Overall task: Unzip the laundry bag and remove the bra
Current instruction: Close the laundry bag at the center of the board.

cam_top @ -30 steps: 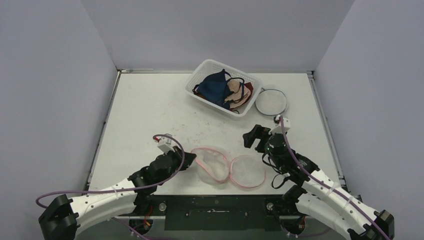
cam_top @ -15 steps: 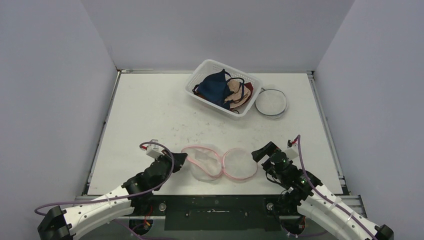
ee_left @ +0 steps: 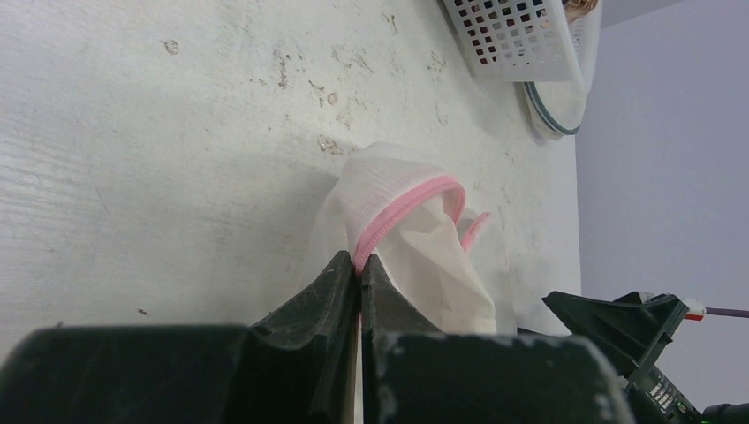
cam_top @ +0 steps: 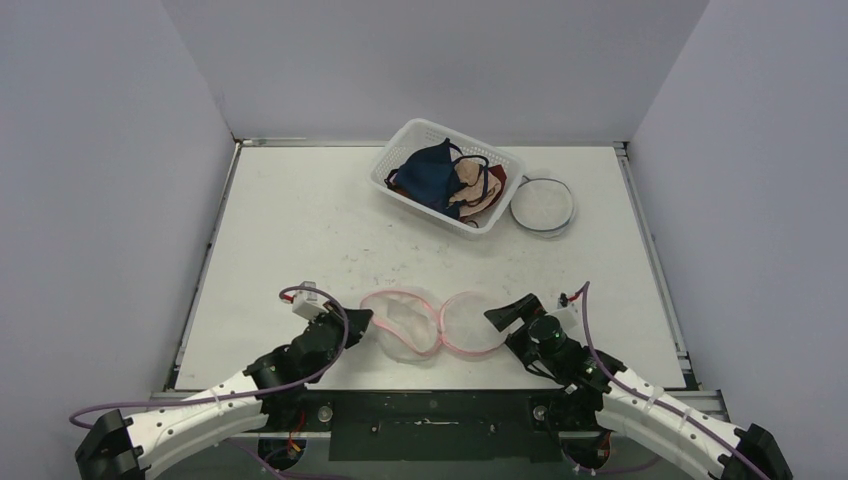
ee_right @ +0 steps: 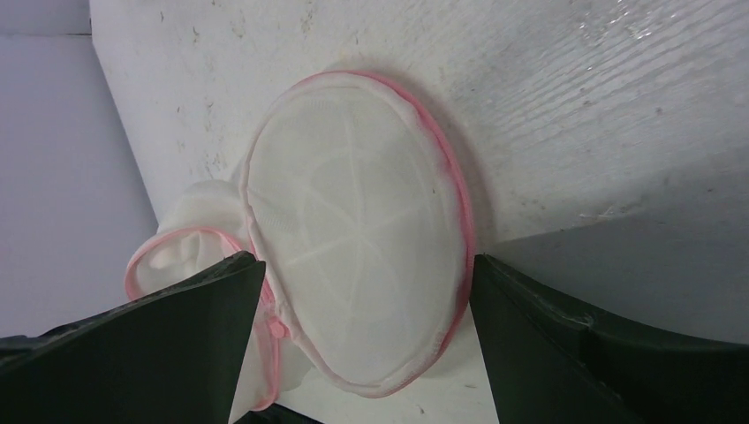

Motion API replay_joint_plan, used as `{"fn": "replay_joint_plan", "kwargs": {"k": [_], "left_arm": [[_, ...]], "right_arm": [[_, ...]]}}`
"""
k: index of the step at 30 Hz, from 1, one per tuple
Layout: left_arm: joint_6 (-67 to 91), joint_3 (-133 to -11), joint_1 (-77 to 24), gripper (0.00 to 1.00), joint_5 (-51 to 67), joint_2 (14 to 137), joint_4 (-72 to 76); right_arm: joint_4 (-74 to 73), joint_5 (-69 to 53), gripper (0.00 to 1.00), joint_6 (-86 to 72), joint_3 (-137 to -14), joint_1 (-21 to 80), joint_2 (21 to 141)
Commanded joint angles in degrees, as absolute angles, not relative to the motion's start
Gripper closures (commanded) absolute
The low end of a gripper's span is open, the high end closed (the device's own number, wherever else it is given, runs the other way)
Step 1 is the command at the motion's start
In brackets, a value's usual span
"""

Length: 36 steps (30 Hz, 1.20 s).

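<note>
The laundry bag (cam_top: 440,322), white mesh with a pink zipper rim, lies unzipped as two round halves near the table's front edge. My left gripper (cam_top: 364,318) is shut on the pink rim of the left half (ee_left: 415,199); its jaws (ee_left: 359,262) pinch the trim. My right gripper (cam_top: 506,313) is open, and in its wrist view its fingers (ee_right: 366,261) stand either side of the flat right half (ee_right: 353,221). A pink zipper pull (ee_right: 276,329) sits by one finger. Only white mesh shows in the halves. Dark blue, peach and red bras (cam_top: 445,178) lie piled in the basket.
The white slotted basket (cam_top: 432,124) stands at the back centre. Beside it on the right lies a flat round mesh disc with a grey rim (cam_top: 543,204). Grey walls close the table on three sides.
My left gripper has drawn the bag left. My right arm has come down from behind the bag and moved toward the front edge, and its fingers now flank the right half.
</note>
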<state>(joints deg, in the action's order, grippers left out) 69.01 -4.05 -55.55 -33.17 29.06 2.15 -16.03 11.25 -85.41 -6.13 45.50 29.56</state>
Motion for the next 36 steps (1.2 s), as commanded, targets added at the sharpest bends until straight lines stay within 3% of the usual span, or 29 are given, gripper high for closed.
{"fn": "replay_joint_plan", "kwargs": {"k": [1, 5, 14, 16, 23, 29, 33, 36], "left_arm": [[69.9, -4.3, -56.2, 1.0, -34.0, 29.9, 3.2], [70.0, -4.0, -56.7, 1.0, -34.1, 29.9, 3.7], [67.8, -4.3, -57.3, 1.0, -33.1, 30.6, 4.6], [67.1, -4.9, -57.2, 1.0, -32.3, 30.6, 4.4], [60.2, -9.3, -57.2, 0.99, -30.2, 29.0, 2.1], [50.8, -18.8, -57.1, 0.97, -28.0, 34.9, 0.5], [45.7, -25.8, -57.1, 0.96, -24.9, 39.6, 0.6], [44.5, -28.6, -57.1, 0.96, -22.3, 43.1, 0.7]], "right_arm": [[-11.9, 9.6, 0.11, -89.4, -3.1, 47.3, 33.9], [-10.8, 11.9, 0.19, -90.6, -2.8, 48.7, 34.3], [-6.9, 17.9, 0.84, -84.8, -2.7, 48.9, 34.6], [-7.2, 19.0, 0.94, -81.7, -4.5, 48.9, 35.2], [-9.6, 24.1, 0.95, -60.9, -15.9, 48.9, 32.0], [-13.2, 25.7, 0.95, -40.0, -32.2, 48.9, 35.4], [-16.3, 26.1, 0.95, -32.9, -42.4, 48.9, 38.5], [-17.8, 27.3, 0.95, -32.3, -43.5, 48.9, 38.3]]}}
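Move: The laundry bag's pink-rimmed lid lies flat with its middle about 5 cm left, 2 cm ahead and 2 cm below the right hand, its right rim between the open fingers. The bag body slumps some 19 cm left and 1 cm ahead of the right hand; the white basket is about 38 cm ahead, 10 cm left. From the left hand, still pinching the body's rim, the lid is about 22 cm right, 2 cm back, 6 cm lower. Sliding barely a centimetre left, then down about 2 cm, the right hand closes its wide-open fingers and pinches the lid's right rim, then sweeps it quickly up some 25 cm and about 7 cm forward while the wrist tips up roughly 40 degrees. The left hand keeps its grip on the body's rim, nearly still at first, then rises about 9 cm and moves 5 cm right. ##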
